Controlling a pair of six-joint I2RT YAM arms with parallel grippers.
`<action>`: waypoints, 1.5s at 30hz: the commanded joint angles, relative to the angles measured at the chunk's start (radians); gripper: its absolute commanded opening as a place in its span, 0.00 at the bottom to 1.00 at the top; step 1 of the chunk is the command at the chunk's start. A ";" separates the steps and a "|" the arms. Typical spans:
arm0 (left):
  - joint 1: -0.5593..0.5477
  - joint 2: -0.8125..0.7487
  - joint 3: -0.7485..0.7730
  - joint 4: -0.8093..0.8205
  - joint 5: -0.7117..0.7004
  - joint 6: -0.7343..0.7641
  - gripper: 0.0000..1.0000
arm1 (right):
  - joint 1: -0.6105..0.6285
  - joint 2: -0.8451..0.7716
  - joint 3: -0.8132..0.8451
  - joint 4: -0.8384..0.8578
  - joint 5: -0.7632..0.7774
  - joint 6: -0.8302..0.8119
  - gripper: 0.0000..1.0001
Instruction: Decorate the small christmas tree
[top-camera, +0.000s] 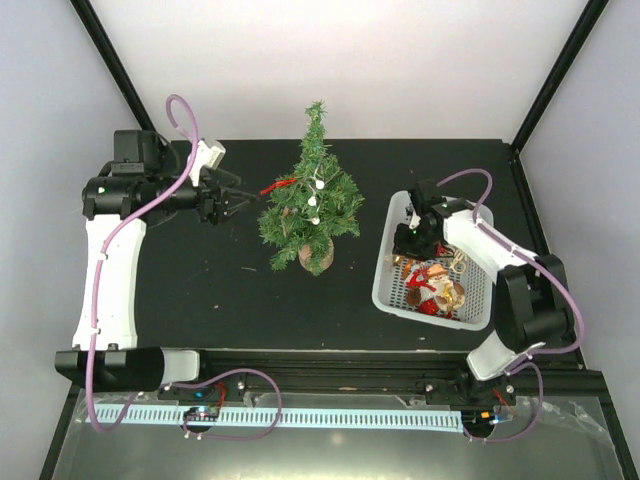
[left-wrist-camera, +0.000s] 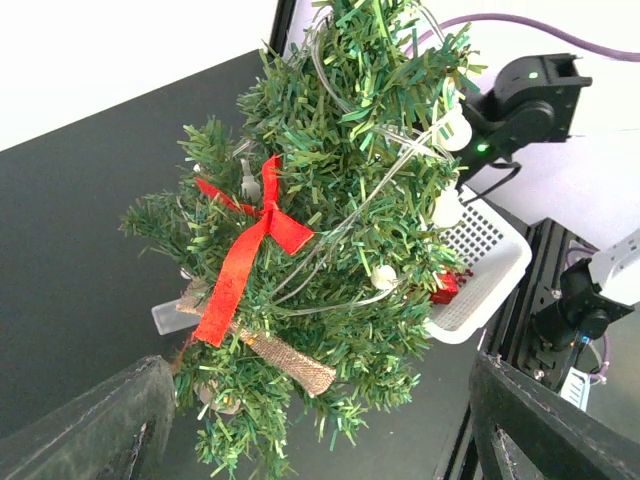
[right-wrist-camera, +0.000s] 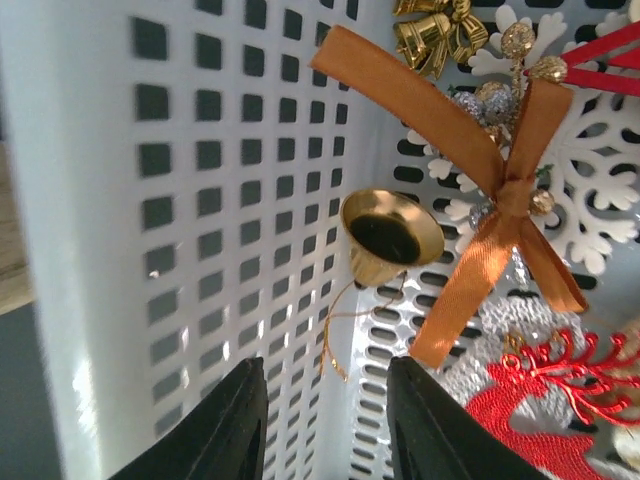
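Note:
The small christmas tree (top-camera: 312, 205) stands upright in its brown pot at mid-table, strung with a clear light wire and white bulbs. A red ribbon bow (top-camera: 278, 185) hangs on its left side. My left gripper (top-camera: 240, 203) is just left of that bow, open and empty. In the left wrist view the tree (left-wrist-camera: 350, 150), the red bow (left-wrist-camera: 262, 225) and a burlap ribbon (left-wrist-camera: 290, 362) fill the space ahead of my left gripper (left-wrist-camera: 320, 440). My right gripper (right-wrist-camera: 328, 400) is down inside the white basket (right-wrist-camera: 200, 200), open, with the thin thread of a gold bell (right-wrist-camera: 390, 235) between its fingertips.
The white basket (top-camera: 380, 290) sits right of the tree and holds an orange bow (right-wrist-camera: 500, 190), a white snowflake (right-wrist-camera: 600, 200), a red glitter reindeer (right-wrist-camera: 540, 410) and a pair of gold bells (right-wrist-camera: 435, 35). White walls enclose the black table.

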 joint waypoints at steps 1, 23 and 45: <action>0.007 -0.018 0.004 -0.011 0.014 0.012 0.81 | -0.022 0.060 -0.001 0.066 -0.024 -0.013 0.35; 0.007 -0.015 0.006 -0.037 0.063 0.019 0.81 | -0.088 0.182 -0.036 0.251 -0.166 -0.076 0.34; 0.006 -0.018 -0.010 -0.021 0.079 0.014 0.82 | -0.089 0.092 -0.143 0.241 -0.203 -0.055 0.14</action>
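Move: Under the right gripper, some 7 cm down and 1 cm ahead, 1 cm right, the single gold bell lies mouth up in the basket. Its orange bow is about 4 cm right of the hand and 2 cm ahead, the pair of gold bells roughly 5 cm ahead and 2 cm right, and the red reindeer 3 cm back and 5 cm right. From the left gripper the single bell is about 31 cm right, 4 cm ahead and 36 cm below. Lower the right gripper about 6 cm into the basket, first swinging forward nearly 4 cm as it sinks, then easing back some 3 cm to the single gold bell. Tilt it about 10 degrees, tips towards the left wall, and close the part-open fingers on the bell's left rim, one finger inside the mouth, one outside. ##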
